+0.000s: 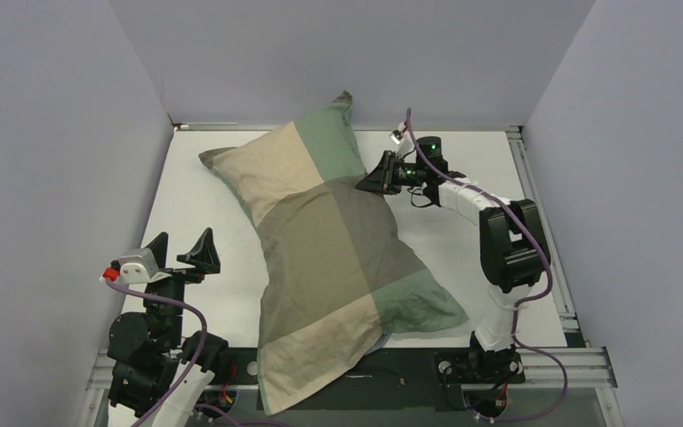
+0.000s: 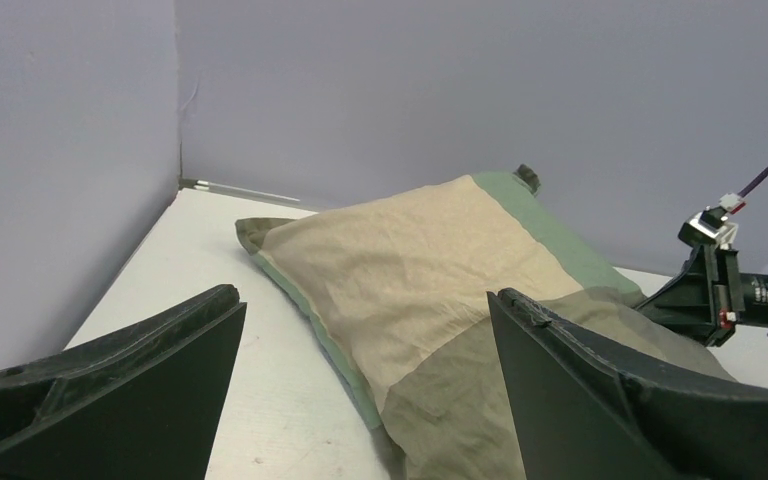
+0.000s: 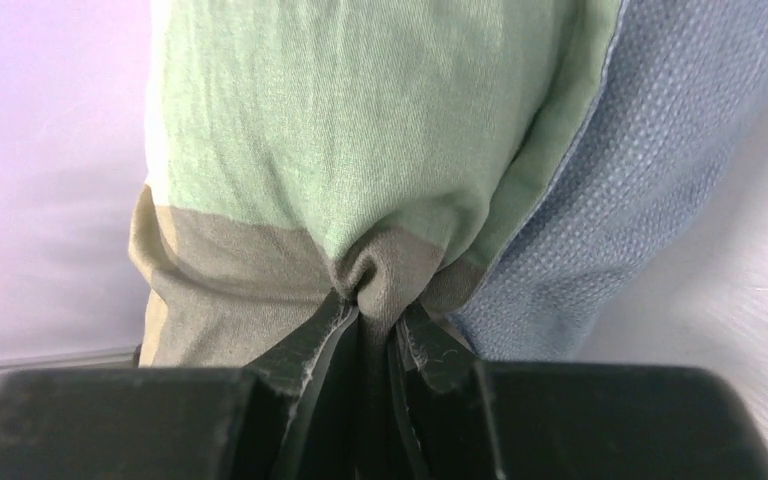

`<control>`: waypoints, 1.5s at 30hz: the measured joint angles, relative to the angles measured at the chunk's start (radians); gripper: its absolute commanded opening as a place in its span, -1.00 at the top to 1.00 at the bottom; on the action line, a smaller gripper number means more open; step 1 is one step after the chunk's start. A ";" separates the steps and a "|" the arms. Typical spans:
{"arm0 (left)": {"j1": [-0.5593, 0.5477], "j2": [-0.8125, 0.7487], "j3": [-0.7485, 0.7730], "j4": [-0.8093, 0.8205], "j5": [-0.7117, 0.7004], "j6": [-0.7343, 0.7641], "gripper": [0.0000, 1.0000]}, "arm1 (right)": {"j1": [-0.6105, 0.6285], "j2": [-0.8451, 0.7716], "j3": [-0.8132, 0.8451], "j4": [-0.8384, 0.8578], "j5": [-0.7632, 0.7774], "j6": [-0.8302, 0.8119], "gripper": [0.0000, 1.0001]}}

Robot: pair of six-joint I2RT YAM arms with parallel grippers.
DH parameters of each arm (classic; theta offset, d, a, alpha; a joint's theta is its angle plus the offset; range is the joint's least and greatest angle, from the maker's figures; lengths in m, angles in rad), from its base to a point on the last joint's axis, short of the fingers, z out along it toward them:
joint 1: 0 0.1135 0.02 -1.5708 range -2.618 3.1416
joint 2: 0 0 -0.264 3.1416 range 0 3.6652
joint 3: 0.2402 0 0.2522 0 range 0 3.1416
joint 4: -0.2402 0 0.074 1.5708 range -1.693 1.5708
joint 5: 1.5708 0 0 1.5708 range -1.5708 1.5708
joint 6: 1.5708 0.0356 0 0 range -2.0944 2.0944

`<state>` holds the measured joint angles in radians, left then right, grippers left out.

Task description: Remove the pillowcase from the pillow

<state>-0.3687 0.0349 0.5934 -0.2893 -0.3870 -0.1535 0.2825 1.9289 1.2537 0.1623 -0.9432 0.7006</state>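
The pillowcase [image 1: 338, 245], in beige, olive-brown and sage-green blocks, lies stuffed and slanted across the table from the far wall to the near edge. The pillow is hidden inside it. My right gripper [image 1: 366, 184] is at the case's right edge, shut on a pinched fold of olive-brown cloth [image 3: 385, 285]. The right wrist view also shows the case's grey-blue under face [image 3: 610, 190]. My left gripper [image 1: 180, 251] stands wide open above the table, left of the pillowcase [image 2: 430, 290], with nothing between its fingers [image 2: 200, 345].
Grey walls [image 1: 53, 133] close in the white table [image 1: 462, 249] on three sides. The pillowcase's near end hangs over the dark front rail [image 1: 409, 365] between the arm bases.
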 measured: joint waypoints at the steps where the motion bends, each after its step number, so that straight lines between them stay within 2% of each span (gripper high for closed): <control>1: -0.002 0.000 0.000 0.000 -0.007 0.000 -0.93 | 0.000 -0.024 0.012 -0.044 0.013 -0.022 0.89; 10: -0.011 -0.015 0.000 0.000 -0.010 0.000 -0.93 | -0.035 -0.185 0.262 -0.468 0.246 -0.250 0.89; 16: -0.021 -0.023 0.000 0.000 -0.016 0.000 -0.93 | -0.060 -0.198 0.533 -0.712 0.437 -0.375 0.89; 21: -0.026 -0.023 0.000 0.000 -0.021 0.000 -0.93 | -0.060 -0.198 0.703 -0.834 0.538 -0.441 0.88; 27: -0.030 -0.023 0.000 0.000 -0.028 0.000 -0.93 | -0.031 -0.209 0.754 -0.877 0.613 -0.502 0.86; 32: -0.030 -0.023 0.000 0.000 -0.029 0.000 -0.93 | 0.112 -0.196 0.713 -0.890 0.687 -0.541 0.86; 39: -0.030 -0.023 0.000 0.000 -0.043 0.000 -0.93 | 0.277 -0.126 0.594 -0.830 0.687 -0.530 0.87; 45: -0.030 -0.023 0.000 -0.001 -0.044 -0.001 -0.93 | 0.387 -0.075 0.570 -0.761 0.669 -0.501 0.87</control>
<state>-0.3988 0.0120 0.5934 -0.2901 -0.4313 -0.1543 0.6693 1.8542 1.8240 -0.5987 -0.2741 0.1997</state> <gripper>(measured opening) 0.964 0.113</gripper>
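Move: The right fingers already pinch the pillow's right edge near the grey-green seam. From this hand the pillow's middle is about 15 cm back, 12 cm left and 6 cm lower; its dark far corner is some 22 cm ahead and 6 cm left, the left corner roughly 12 cm ahead and 43 cm left, and the green near corner about 29 cm back and 23 cm right. From the left hand, the pillow's middle lies about 7 cm ahead, 24 cm right and 24 cm below. Keeping its pinch on the cloth edge, the right hand hauls it up about 22 cm, drifting right and somewhat forward, then swings it left some 18 cm across the pillow's former place while sinking about 12 cm and drawing back. The wrist tips the left-pointing fingers further down, roughly 40 degrees in all. ##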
